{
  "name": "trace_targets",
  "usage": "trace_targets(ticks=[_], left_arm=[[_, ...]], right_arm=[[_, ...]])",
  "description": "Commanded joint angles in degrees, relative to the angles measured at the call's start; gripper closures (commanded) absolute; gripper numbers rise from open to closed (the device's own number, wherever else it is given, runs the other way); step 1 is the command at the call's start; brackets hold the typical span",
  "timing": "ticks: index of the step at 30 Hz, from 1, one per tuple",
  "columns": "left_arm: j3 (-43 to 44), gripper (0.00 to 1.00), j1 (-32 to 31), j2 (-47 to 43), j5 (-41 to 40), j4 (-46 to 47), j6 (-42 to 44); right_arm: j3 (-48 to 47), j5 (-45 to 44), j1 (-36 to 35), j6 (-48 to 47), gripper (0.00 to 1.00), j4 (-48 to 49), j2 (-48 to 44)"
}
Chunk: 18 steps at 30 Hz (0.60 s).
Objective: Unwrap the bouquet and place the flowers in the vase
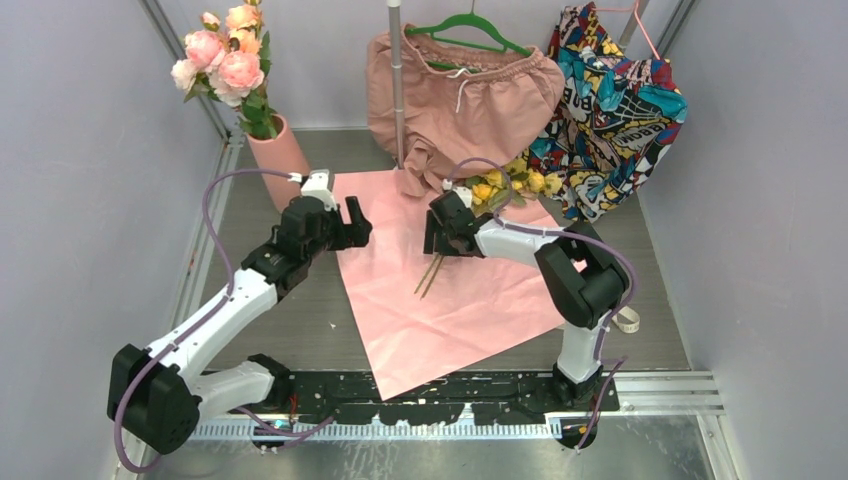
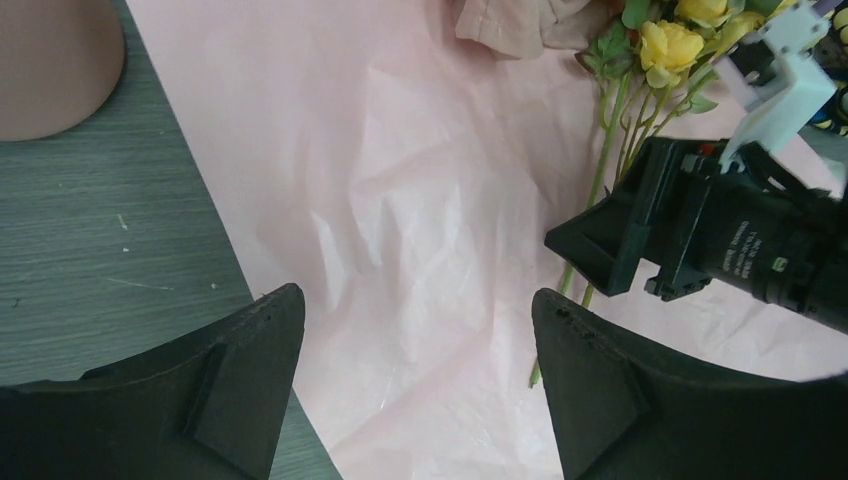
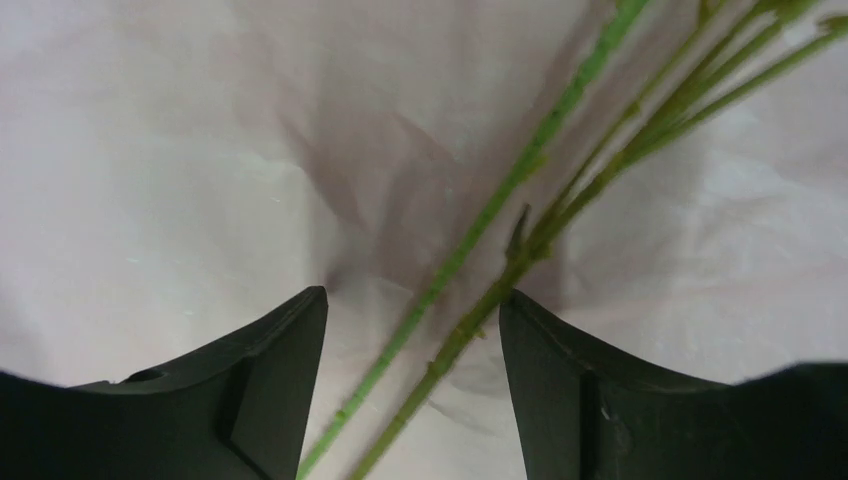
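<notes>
The bouquet is unwrapped: its pale pink paper point(image 1: 440, 310) lies flat on the table. Pink roses point(image 1: 225, 60) stand in the salmon vase point(image 1: 280, 160) at the back left. Yellow flowers point(image 1: 510, 182) lie on the paper's far edge, stems point(image 1: 432, 272) pointing toward me. My right gripper point(image 1: 440, 235) is down over those stems, open; in its wrist view two green stems point(image 3: 475, 310) run between its fingers point(image 3: 412, 310), the thicker one against the right finger. My left gripper point(image 1: 352, 225) hovers open over the paper's left part point(image 2: 418, 310), holding nothing, with the vase base point(image 2: 50, 60) at far left.
Pink shorts on a green hanger point(image 1: 465, 95) and a colourful printed garment point(image 1: 610, 110) hang at the back, beside a thin metal pole point(image 1: 397, 80). A cream ribbon point(image 1: 627, 320) lies by the right arm's base. Grey walls close in on both sides.
</notes>
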<state>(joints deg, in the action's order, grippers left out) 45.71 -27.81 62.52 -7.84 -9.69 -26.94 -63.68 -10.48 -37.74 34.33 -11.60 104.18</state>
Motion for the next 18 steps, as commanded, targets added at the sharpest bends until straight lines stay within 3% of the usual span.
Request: trace_targets(ticks=[1,4,7,12,14,16,18], left_arm=[[-0.24,0.16,-0.31,0.16,0.28,0.20,2.05],[-0.45,0.17,-0.30,0.10,0.95,0.24,2.27],[-0.74,0.17,-0.32,-0.18,0.72,0.11,2.73],[-1.15,0.17,-0.33,-0.40,0.58,0.00,3.12],[-1.24,0.17,-0.31,-0.28,0.92,0.27,3.01],[-1.39,0.17,-0.31,-0.08,1.43,0.76,2.75],[-1.49,0.18,-0.31,0.33,1.82,1.01,2.47]], right_arm=[[-2.61,2.57,0.08,1.36,0.31,3.11,2.13],[-2.50,2.82,0.25,1.86,0.34,3.72,2.96],[-2.84,2.88,0.38,1.81,0.45,3.49,3.79],[-2.50,2.52,0.39,1.87,0.45,2.59,1.74],[-2.28,2.46,0.38,1.88,0.50,1.87,0.50],[-2.20,2.48,0.36,1.99,0.61,1.26,-0.60],[-1.82,2.58,0.32,2.18,0.84,1.23,-1.70]])
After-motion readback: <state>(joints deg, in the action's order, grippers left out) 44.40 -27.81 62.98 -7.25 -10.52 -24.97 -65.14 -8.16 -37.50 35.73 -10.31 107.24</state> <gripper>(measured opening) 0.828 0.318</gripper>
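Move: My right hand is right over the yellow flowers' stems: they cross between my open fingers, about 1 cm ahead, 1 cm to the left and a centimetre or so below. The yellow blossoms lie some 11 cm farther out and 13 cm to the right of my hand, and the pink shorts' hem about 12 cm ahead and 2 cm left. From my left hand those stems are about 4 cm ahead, 15 cm right and 16 cm down. I close my right fingers from well open to about half that gap, pinching the yellow flowers' stems just above the pink paper. First I settle the hand about 1 cm to the left and 1 cm down over them, then hold it nearly in place, wrist barely turning, while the fingers come in. My left hand stays open and eases down not quite 2 cm. ##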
